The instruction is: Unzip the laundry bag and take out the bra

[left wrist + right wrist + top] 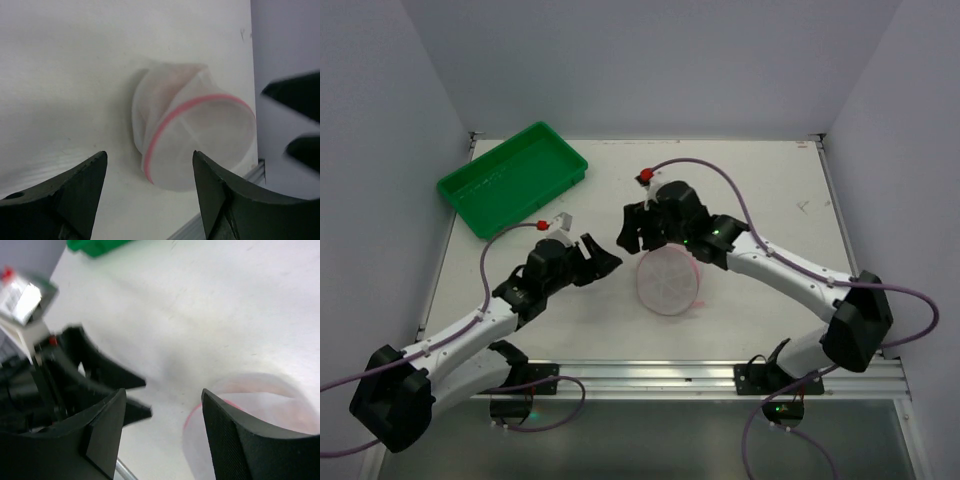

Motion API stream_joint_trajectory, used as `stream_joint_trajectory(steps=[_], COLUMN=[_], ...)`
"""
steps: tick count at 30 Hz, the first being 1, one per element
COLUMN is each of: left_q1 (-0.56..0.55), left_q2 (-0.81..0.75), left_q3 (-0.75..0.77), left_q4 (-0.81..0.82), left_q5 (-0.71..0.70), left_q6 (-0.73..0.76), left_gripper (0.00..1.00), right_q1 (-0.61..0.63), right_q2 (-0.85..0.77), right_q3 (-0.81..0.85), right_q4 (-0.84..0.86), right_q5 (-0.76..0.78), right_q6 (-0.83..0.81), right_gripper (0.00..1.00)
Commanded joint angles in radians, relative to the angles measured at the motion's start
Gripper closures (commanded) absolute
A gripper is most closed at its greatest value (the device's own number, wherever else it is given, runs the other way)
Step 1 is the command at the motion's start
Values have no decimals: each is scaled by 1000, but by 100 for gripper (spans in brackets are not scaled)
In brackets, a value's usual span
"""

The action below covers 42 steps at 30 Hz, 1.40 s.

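The laundry bag (670, 283) is a small round white mesh pouch with pink zipper trim, lying on the white table between the two arms. It also shows in the left wrist view (195, 140) and the right wrist view (260, 407). A faint beige tint shows through its mesh (170, 82); the bra itself is hidden inside. My left gripper (603, 255) is open and empty, just left of the bag, with the bag ahead of its jaws (149, 154). My right gripper (632, 232) is open and empty, above the bag's far-left edge (163, 392).
A green tray (512, 177) stands at the table's back left and shows at the top of the right wrist view (95, 246). The two grippers' tips are close together. The table's metal front rail (720, 375) runs near the arm bases.
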Motion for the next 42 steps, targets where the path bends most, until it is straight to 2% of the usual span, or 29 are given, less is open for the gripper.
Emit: stream_joint_trajectory(steps=[1,3,7,10,15,21,22,23,24,28,32,33,36,39,42], left_q1=[-116,-175,-203,-205,-211,-211,-209,-205,-200,-186,-183,-182,-180,-179,-177], left_q2=[26,49,100,164,239,252,256,264,267,227,88,60,-36,-81,-57], left_q3=[11,10,14,37,27,8,28,43,63,136,110,99,39,-18,-50], left_q4=[-26,-14,20,38,114,147,138,121,69,-74,-206,-244,-270,-234,-151], left_q5=[9,-31,-57,-48,0,7,4,-14,-23,-107,-231,-245,-281,-266,-212], left_q6=[-80,-100,-106,-90,-83,-98,-92,-72,-61,-35,-99,-119,-204,-256,-294], left_gripper=[27,27,27,27,27,26,26,26,26,26,23,15,0,0,0], right_q1=[-107,-125,-177,-208,-246,-266,-268,-268,-272,-277,-277,-277,-277,-277,-280], right_q2=[-167,-216,-281,-273,-205,-76,-27,-4,18,92,90,87,72,64,70], right_q3=[-56,-145,-286,-326,-383,-388,-382,-373,-370,-347,-337,-343,-374,-434,-491], right_q4=[-59,-69,-72,-72,-41,52,77,91,107,257,350,365,453,598,744], right_q5=[17,23,11,-4,-23,-99,-124,-133,-147,-277,-213,-193,-153,-141,-127], right_q6=[24,29,75,98,116,182,205,222,245,403,527,556,638,702,771], right_gripper=[36,36,36,37,46,65,74,93,100,100,100,100,100,100,100])
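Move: The laundry bag stands on the table roughly 10 cm to the right of the open right hand, about 3 cm back and 15 cm lower. From the left hand it lies some 16 cm to the right, 2 cm back and 8 cm below. The green tray is far off, about 38 cm left and 28 cm farther out from the right hand, near 18 cm lower. Right hand swings about 13 cm right and down, pinches the laundry bag's zip, then eases forward-left; left opens. ##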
